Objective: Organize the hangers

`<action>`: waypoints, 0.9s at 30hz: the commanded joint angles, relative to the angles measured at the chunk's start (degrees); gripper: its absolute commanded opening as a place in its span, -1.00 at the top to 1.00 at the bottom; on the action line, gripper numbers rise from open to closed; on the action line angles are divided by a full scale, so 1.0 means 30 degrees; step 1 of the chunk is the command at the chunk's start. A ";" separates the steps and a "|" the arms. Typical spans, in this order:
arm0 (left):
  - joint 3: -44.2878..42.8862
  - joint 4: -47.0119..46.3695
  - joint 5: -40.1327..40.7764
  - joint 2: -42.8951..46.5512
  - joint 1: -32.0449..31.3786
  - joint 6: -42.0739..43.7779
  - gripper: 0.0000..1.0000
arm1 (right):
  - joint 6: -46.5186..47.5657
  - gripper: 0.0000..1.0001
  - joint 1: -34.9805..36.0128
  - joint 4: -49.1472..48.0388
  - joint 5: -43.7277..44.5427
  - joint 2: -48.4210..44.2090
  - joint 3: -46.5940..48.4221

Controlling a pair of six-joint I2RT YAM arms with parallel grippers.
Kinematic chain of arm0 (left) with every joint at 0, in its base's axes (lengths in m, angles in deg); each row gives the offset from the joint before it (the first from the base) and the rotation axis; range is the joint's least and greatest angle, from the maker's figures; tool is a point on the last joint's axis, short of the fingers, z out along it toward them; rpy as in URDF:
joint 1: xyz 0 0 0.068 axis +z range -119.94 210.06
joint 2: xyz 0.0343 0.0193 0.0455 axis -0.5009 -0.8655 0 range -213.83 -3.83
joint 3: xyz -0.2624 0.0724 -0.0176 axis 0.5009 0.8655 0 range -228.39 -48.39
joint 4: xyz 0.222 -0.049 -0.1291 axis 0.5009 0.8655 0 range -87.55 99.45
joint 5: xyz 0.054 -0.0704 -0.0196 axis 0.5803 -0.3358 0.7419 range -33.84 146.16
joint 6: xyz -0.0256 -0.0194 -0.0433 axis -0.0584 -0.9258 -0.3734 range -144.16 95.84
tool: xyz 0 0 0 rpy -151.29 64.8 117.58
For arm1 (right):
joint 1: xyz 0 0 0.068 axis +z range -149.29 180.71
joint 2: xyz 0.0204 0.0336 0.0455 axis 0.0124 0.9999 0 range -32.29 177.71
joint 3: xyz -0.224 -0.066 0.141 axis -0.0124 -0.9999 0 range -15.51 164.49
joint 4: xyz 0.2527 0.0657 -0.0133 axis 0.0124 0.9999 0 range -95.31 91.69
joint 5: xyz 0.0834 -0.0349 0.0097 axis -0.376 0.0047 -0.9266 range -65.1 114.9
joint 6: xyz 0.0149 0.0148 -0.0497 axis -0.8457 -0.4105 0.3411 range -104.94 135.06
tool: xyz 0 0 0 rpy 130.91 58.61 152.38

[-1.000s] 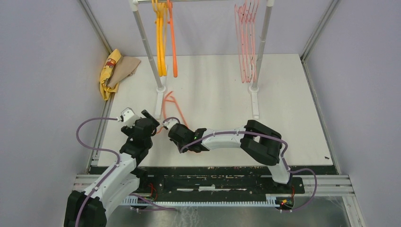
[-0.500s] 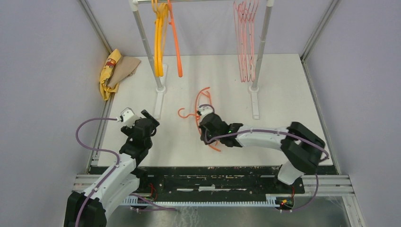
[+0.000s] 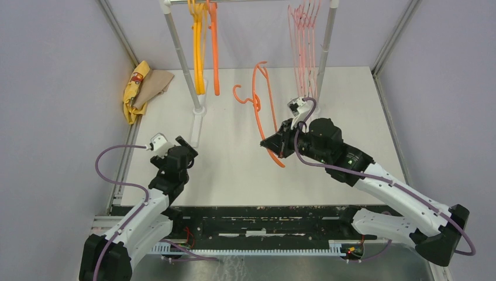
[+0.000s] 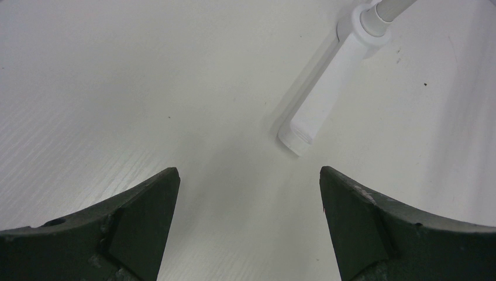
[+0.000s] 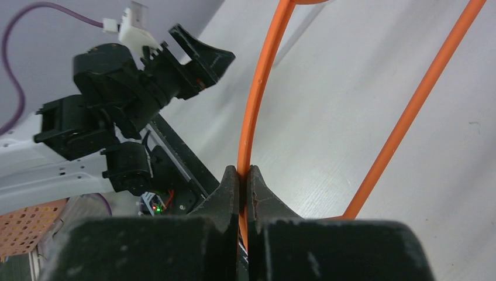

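My right gripper (image 3: pixel 271 144) is shut on the curved shoulder of an orange hanger (image 3: pixel 257 99) and holds it in the air over the middle of the table, hook pointing left. In the right wrist view the jaws (image 5: pixel 243 175) pinch the orange hanger (image 5: pixel 257 105) tightly. On the rack, yellow-orange hangers (image 3: pixel 199 52) and one orange hanger (image 3: pixel 214 55) hang at the left end, and several pale pink hangers (image 3: pixel 304 50) at the right end. My left gripper (image 3: pixel 190 149) is open and holds nothing, low over the table; bare table shows between its tips (image 4: pixel 248 175).
The rack's white poles (image 3: pixel 181 55) (image 3: pixel 324 55) stand on flat feet (image 3: pixel 196 126) (image 4: pixel 327 93) on the table. A yellow and tan cloth (image 3: pixel 140 88) lies at the far left edge. My left arm (image 5: pixel 128 99) shows in the right wrist view.
The right gripper shut on the orange hanger lying near the left gripper, then lifted it up and rightward toward the rack. The left arm stayed put.
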 commanded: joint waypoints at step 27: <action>-0.0027 -0.0777 -0.0104 0.0566 0.0109 0.0873 -0.92 | -0.4411 0.99 -0.3591 -0.9797 -0.2882 0.9808 1.1140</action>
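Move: The gap on the rail for the held orange hanger lies about 31 cm ahead of the right hand, 10 cm to its left and 19 cm above it. The nearest hung orange hanger is about 3 cm left of that gap and 9 cm below it. The yellow hangers hang level with it, 6 cm left of the gap, and the pink hangers about 21 cm right of it. From the idle left hand the gap is some 25 cm ahead, 18 cm right and 38 cm up. Upward first, slowly, then faster up and forward and somewhat left, the right hand carries the pinched orange hanger towards the rail, beside the hung orange one. It gains about 15 cm of height, levelling off as it keeps driving forward, 12 cm out in all. The wrist rolls some 20 degrees, left side rising, and the fingers keep their shut grip near the hanger's near end. ##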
